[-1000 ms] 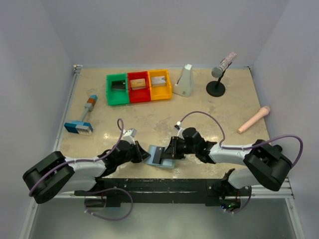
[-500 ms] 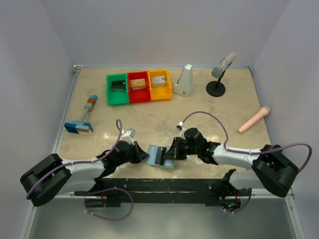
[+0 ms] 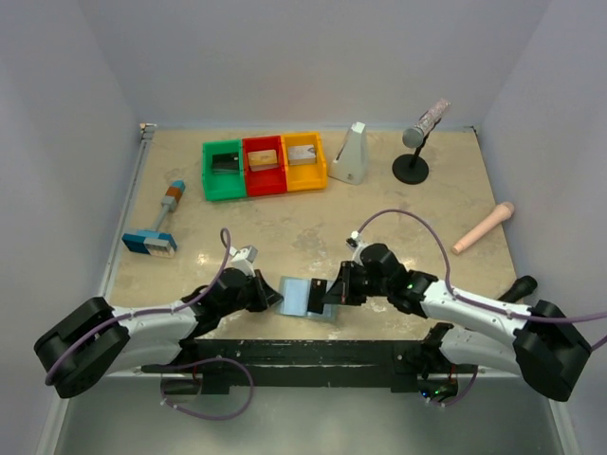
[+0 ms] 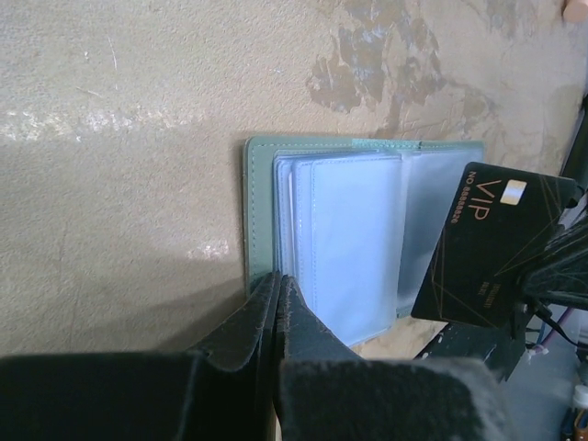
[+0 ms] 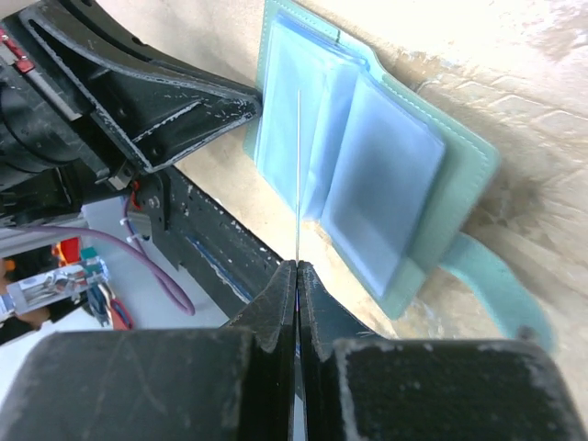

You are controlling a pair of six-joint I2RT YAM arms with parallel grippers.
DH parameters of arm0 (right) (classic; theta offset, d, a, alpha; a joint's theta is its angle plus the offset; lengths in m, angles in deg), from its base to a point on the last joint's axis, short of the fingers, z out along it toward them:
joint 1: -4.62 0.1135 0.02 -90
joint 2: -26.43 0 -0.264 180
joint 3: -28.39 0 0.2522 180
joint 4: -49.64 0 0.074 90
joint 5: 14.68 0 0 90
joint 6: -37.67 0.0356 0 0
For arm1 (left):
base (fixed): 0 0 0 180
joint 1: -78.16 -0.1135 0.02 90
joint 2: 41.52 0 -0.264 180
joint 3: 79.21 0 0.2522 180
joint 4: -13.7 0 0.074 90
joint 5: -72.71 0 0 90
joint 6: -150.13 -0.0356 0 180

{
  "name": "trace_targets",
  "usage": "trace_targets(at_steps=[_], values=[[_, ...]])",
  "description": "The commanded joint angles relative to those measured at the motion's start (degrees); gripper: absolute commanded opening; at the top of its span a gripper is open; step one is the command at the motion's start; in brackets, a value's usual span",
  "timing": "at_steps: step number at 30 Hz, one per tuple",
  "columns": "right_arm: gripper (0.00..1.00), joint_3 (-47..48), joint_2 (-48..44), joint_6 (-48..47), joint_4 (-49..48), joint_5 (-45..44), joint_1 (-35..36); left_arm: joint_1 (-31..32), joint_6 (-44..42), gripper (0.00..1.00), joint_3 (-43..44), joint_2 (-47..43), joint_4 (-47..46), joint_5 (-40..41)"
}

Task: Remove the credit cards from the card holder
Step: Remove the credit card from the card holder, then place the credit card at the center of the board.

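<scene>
The card holder (image 3: 302,298) lies open near the table's front edge, teal outside with pale blue pockets (image 4: 354,243) (image 5: 367,170). My left gripper (image 3: 275,297) (image 4: 278,278) is shut, its tips against the holder's near left edge; whether they pinch it I cannot tell. My right gripper (image 3: 334,292) (image 5: 298,266) is shut on a black credit card (image 4: 491,248) marked VIP. That card is tilted, clear of the pockets at the holder's right side, and edge-on (image 5: 299,175) in the right wrist view. No other credit cards show in the holder.
Green (image 3: 225,171), red (image 3: 264,164) and yellow (image 3: 303,159) bins stand at the back. A blue-headed brush (image 3: 155,232) lies left. A white wedge (image 3: 351,154), a microphone on a stand (image 3: 415,142) and a pink cylinder (image 3: 484,227) are at the back right. A black rail (image 3: 303,353) borders the front.
My right gripper has closed on the black card and drawn it rightward out of the holder's pocket. The right arm has swung outward. The left gripper has stayed at the holder.
</scene>
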Motion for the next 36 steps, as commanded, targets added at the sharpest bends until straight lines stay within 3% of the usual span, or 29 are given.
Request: trace_targets(at_steps=[1, 6, 11, 16, 21, 26, 30, 36], values=[[0.00, 3.87, -4.92, -3.54, 8.48, -3.58, -0.53, 0.48, -2.40, 0.07, 0.67, -0.81, 7.96, 0.77], [0.00, 6.77, -10.37, -6.88, 15.86, -4.82, -0.79, 0.48, -2.49, 0.43, 3.92, -4.85, 10.07, -1.51], [0.00, 16.33, -13.02, -18.30, 28.85, -2.37, -0.70, 0.48, -4.86, 0.56, 9.90, -11.00, 15.86, -2.92], [0.00, 20.84, -14.77, -23.50, 34.68, 2.90, -0.70, 0.22, -6.80, 0.61, 11.93, -19.17, 16.24, -4.76], [0.00, 20.92, -14.34, -25.43, 32.31, 15.29, 0.17, -0.57, -1.80, 0.61, -0.10, -25.87, -11.93, -15.21], [0.00, 21.81, -13.81, -27.98, 34.25, 18.28, 2.02, -0.66, 2.60, 0.72, -3.36, -21.22, -29.44, -26.80], [0.00, 22.68, -13.55, -28.77, 33.98, 20.32, 3.60, -0.75, 6.38, 0.74, -4.85, -14.28, -45.35, -32.44], [0.00, 24.09, -11.61, -30.00, 35.47, 20.23, 5.45, -0.66, 8.24, 0.73, -3.98, -8.55, -53.38, -35.61]])
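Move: The black credit card, pinched in the right fingers, has its middle about 9 cm to the left hand's right, level ahead and some 4 cm higher. The open card holder's middle is roughly 7 cm to the left hand's right, at about its height. From the right hand, the card reaches out leftward, its middle about 4 cm left and 2 cm below; the holder's middle is some 7 cm left and 6 cm below. Left lifts off the card holder some 19 cm, opening wide; right raises its pinched card, both then drawing back. ##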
